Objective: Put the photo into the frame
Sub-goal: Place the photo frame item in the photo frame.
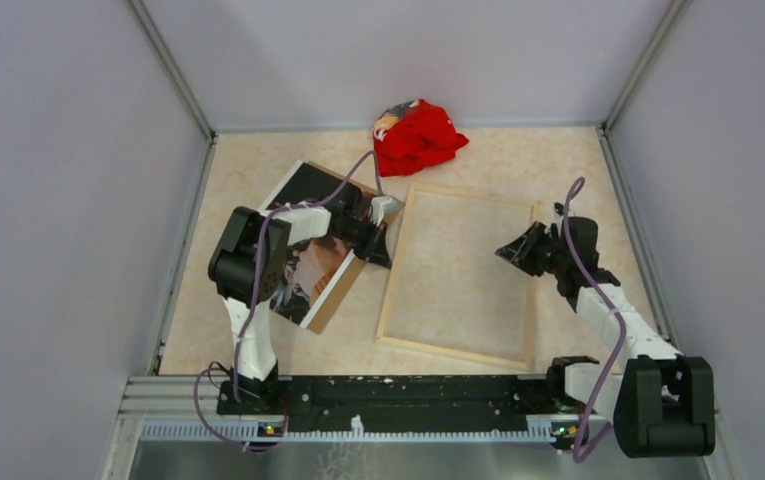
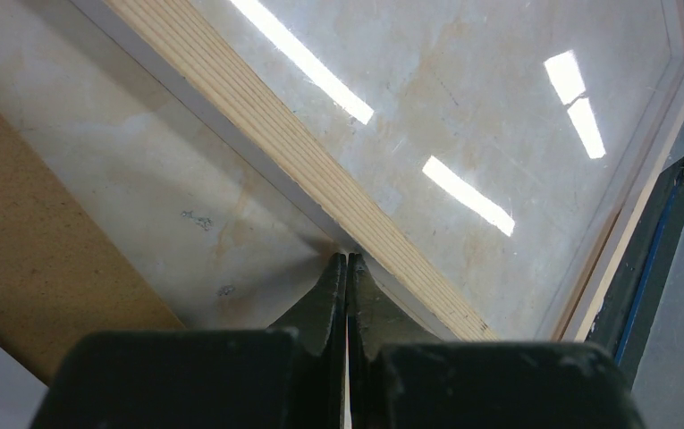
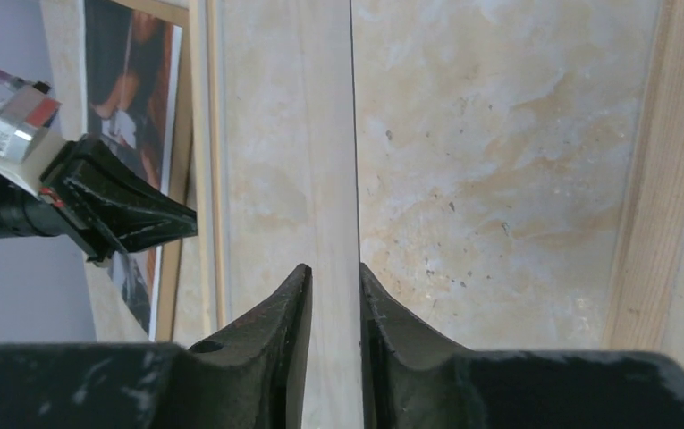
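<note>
The frame [image 1: 456,276] lies flat mid-table, pale wood edges up, with the tabletop showing through its clear pane. The photo [image 1: 310,268], dark with orange and white patches, rests on a brown backing board [image 1: 336,297] left of the frame, partly under my left arm. My left gripper [image 1: 390,236] is shut and empty. Its tips [image 2: 347,259] sit against the frame's left wood edge [image 2: 320,170]. My right gripper [image 1: 510,250] hovers over the right part of the pane. Its jaws [image 3: 333,273] stand a narrow gap apart, and only the pale pane shows between them.
A crumpled red cloth [image 1: 418,135] lies at the back, just beyond the frame's far edge. Grey walls close in the table on the left, right and back. The arms' black mounting rail [image 1: 388,390] runs along the near edge.
</note>
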Available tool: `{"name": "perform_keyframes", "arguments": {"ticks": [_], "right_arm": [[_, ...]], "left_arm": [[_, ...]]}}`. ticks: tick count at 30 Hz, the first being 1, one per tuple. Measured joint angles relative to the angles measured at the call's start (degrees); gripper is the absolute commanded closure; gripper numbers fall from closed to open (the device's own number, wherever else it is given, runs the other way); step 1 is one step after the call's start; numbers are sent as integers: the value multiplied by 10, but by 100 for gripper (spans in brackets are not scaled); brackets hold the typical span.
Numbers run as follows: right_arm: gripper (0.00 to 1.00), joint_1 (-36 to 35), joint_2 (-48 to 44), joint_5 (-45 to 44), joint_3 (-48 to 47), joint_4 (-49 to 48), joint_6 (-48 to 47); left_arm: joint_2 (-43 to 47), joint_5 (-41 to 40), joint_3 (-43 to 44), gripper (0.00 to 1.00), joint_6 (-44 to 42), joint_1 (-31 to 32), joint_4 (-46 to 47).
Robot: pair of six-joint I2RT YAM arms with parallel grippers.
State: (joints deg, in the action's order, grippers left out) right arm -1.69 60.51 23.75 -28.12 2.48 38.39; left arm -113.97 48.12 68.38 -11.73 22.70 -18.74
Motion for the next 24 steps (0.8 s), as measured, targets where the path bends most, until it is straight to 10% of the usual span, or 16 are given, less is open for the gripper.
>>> {"name": "perform_keyframes", "arguments": {"ticks": [10,24], "right_arm": [[37,-1,41,-29,-30,88,-54],[25,-39,87,-124,-99,170,-109]], "left_arm": [[0,0,0,100,0,0,0],[0,3,0,100,0,0,-6]]}}
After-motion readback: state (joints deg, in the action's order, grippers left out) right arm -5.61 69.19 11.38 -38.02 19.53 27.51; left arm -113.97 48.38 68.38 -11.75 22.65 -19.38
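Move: The right hand still has the clear sheet's edge between its fingers. The frame's right bar, where that edge is to go, lies about 6 cm to its right, some 2 cm back and 9 cm below. On the same low level, the left bar is roughly 21 cm to its left with no offset ahead, and the near bar some 16 cm back and level sideways. From the left hand, the right bar is about 27 cm right and 3 cm back. The right fingers, already starting to part, spread wide and let go of the clear sheet's edge while the hand sinks about 3.5 cm inside the frame, easing back a little at first, then drifts some 2 cm right towards the right bar. As it goes, the wrist rolls so that its left side drops and the fingers tip further down, some 20 degrees in all, while the left hand stays put with its shut fingertips against the outer side of the left bar. ##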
